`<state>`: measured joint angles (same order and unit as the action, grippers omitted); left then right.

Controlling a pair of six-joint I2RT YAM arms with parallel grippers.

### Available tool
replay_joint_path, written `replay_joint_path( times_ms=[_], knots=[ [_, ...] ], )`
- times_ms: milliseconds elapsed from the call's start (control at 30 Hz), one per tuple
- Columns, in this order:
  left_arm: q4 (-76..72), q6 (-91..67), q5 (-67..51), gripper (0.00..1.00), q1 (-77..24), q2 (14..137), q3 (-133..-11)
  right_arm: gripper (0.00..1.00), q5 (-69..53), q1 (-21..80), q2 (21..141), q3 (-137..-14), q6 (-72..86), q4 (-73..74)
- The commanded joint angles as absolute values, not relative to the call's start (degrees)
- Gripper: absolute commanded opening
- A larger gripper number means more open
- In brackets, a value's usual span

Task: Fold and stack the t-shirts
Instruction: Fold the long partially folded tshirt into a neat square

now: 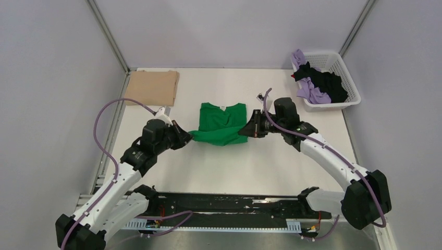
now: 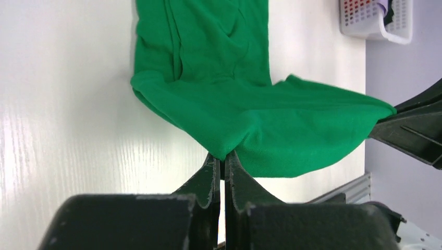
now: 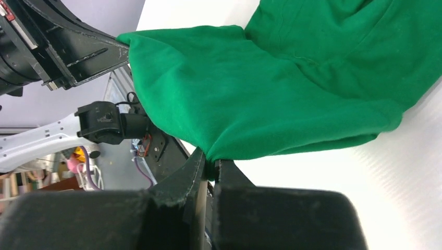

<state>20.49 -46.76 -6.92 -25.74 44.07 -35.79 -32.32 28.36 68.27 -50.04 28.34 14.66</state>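
The bright green t-shirt (image 1: 220,122) lies in the middle of the white table, its small white label at the collar on the far side. Its near hem is lifted off the table and stretched between my two grippers. My left gripper (image 1: 189,137) is shut on the hem's left corner; in the left wrist view the jaws (image 2: 224,159) pinch the green cloth (image 2: 245,99). My right gripper (image 1: 244,130) is shut on the right corner, as the right wrist view (image 3: 211,165) shows with the cloth (image 3: 271,94). A folded tan t-shirt (image 1: 152,87) lies at the far left.
A white lattice basket (image 1: 341,65) at the far right corner holds lilac (image 1: 312,94) and black (image 1: 329,83) t-shirts. Grey walls close in the left, back and right. A black rail (image 1: 229,204) runs along the table's near edge between the arm bases.
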Motion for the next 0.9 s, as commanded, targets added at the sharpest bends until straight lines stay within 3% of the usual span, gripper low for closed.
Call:
replay_joint_path(
  times_ms=[0, 433, 867],
  knots=[
    [18.8, -48.2, -0.3, 0.0, -25.3, 46.0, -39.2, 0.0, -41.4, 24.8, 71.3, -50.1, 31.5, 7.6],
    [10.2, -45.6, -0.8, 0.0, -20.7, 59.2, -43.3, 0.0, -47.1, 17.3, 80.8, -49.8, 33.9, 0.5],
    [3.9, -43.6, -0.6, 0.0, -17.5, 74.8, -50.9, 0.0, -50.7, 11.6, 94.0, -57.0, 33.8, -4.0]
  ],
)
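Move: Some 27 cm ahead of the left hand and 16 cm to its right, about 17 cm lower, lies the middle of the shirt's collar, towards which both hands carry the green t-shirt's raised hem. From the right hand, the collar is roughly 26 cm ahead, 9 cm left and 18 cm down. The tan stack lies about 38 cm ahead and 31 cm left of the left hand; the white basket is some 40 cm ahead and 58 cm right of the right hand. Carrying the pinched hem forward over the shirt towards the collar, the left hand travels about 11 cm, almost level, turning slightly counter-clockwise. The right hand goes about 8 cm forward while sinking 5 to 6 cm and drifting slightly right, its wrist turning some 15 degrees; both grippers stay shut on the cloth. ##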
